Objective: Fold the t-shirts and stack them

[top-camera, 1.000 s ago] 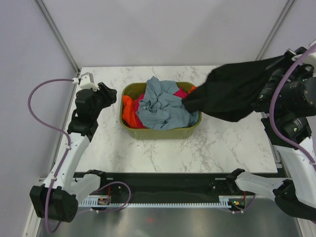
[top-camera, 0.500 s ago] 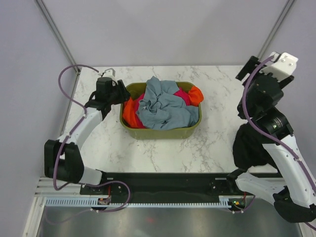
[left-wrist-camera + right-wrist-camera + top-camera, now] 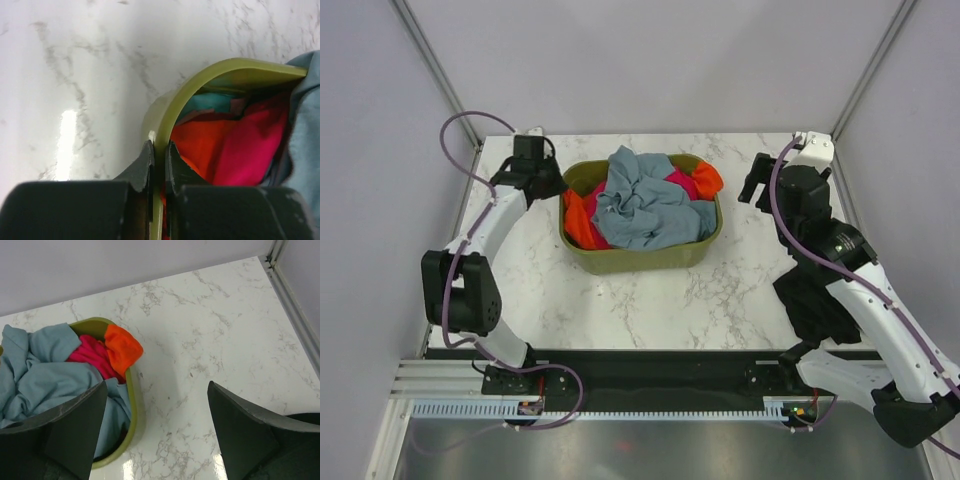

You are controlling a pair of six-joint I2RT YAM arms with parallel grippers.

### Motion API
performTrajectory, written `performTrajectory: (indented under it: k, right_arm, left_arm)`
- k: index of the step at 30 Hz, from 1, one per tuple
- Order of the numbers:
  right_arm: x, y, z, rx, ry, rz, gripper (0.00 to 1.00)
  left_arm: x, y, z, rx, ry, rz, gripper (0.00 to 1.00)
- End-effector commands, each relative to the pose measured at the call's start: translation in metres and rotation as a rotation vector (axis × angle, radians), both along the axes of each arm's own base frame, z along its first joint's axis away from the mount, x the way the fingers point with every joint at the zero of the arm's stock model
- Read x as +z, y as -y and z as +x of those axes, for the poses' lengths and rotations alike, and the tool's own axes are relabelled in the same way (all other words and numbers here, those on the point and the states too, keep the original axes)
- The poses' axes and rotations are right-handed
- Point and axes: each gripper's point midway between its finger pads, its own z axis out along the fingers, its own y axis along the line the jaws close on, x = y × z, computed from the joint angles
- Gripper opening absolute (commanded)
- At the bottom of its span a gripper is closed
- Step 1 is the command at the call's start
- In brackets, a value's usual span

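Several t-shirts fill the olive-green basket [image 3: 640, 262]: a grey-blue one [image 3: 640, 200] on top, orange [image 3: 578, 222] and magenta [image 3: 682, 184] beneath. My left gripper [image 3: 555, 188] is shut on the basket's left rim [image 3: 200, 80], one finger outside and one inside against the orange shirt [image 3: 210, 145]. My right gripper [image 3: 752, 190] hangs open over bare marble just right of the basket [image 3: 132, 405], holding nothing. The black t-shirt [image 3: 815, 300] lies crumpled on the table at the front right, partly under the right arm.
The marble table [image 3: 650, 300] has a metal frame rail [image 3: 292, 305] along its right edge. Grey walls close in the back and sides. A black strip [image 3: 650, 365] runs along the near edge between the arm bases.
The right gripper let go of the black t-shirt, which dropped to the front right, then swung down toward the basket. The left gripper closed on the basket rim, and the basket shifted slightly left.
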Motion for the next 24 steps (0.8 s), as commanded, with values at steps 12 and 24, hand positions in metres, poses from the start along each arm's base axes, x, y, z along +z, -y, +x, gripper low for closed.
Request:
performTrajectory:
  k: [12,24]
  right_arm:
    - [-0.044,-0.040,0.010,0.172,-0.099,0.029,0.90]
    - [-0.084,-0.055,-0.004,0.289,-0.177,0.020,0.91]
  left_arm:
    - [0.023,-0.230,-0.124,0.897,0.057,-0.165,0.02]
    - [0.003,-0.249,-0.142,1.389,0.343,-0.737,0.02]
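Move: The left hand already grips the left rim of the green bin, with the bin's middle about 19 cm to its right, 7 cm back and 7 cm lower. The blue t-shirt in the bin is some 22 cm right and 5 cm back. Open table runs to the left table edge, roughly 24 cm left, straight abeam and 15 cm below. From the right hand, the black t-shirt is about 15 cm back, 13 cm right and 33 cm below. Leftward and then also back, the left hand swings the bin by its pinched rim towards the left table edge, some 24 cm left and 15 cm back, turning about 65 degrees counter-clockwise and easing to a near stop late on. The right hand, empty and wide open, sinks about 9 cm and drifts left, its fingers tipping slightly down. ##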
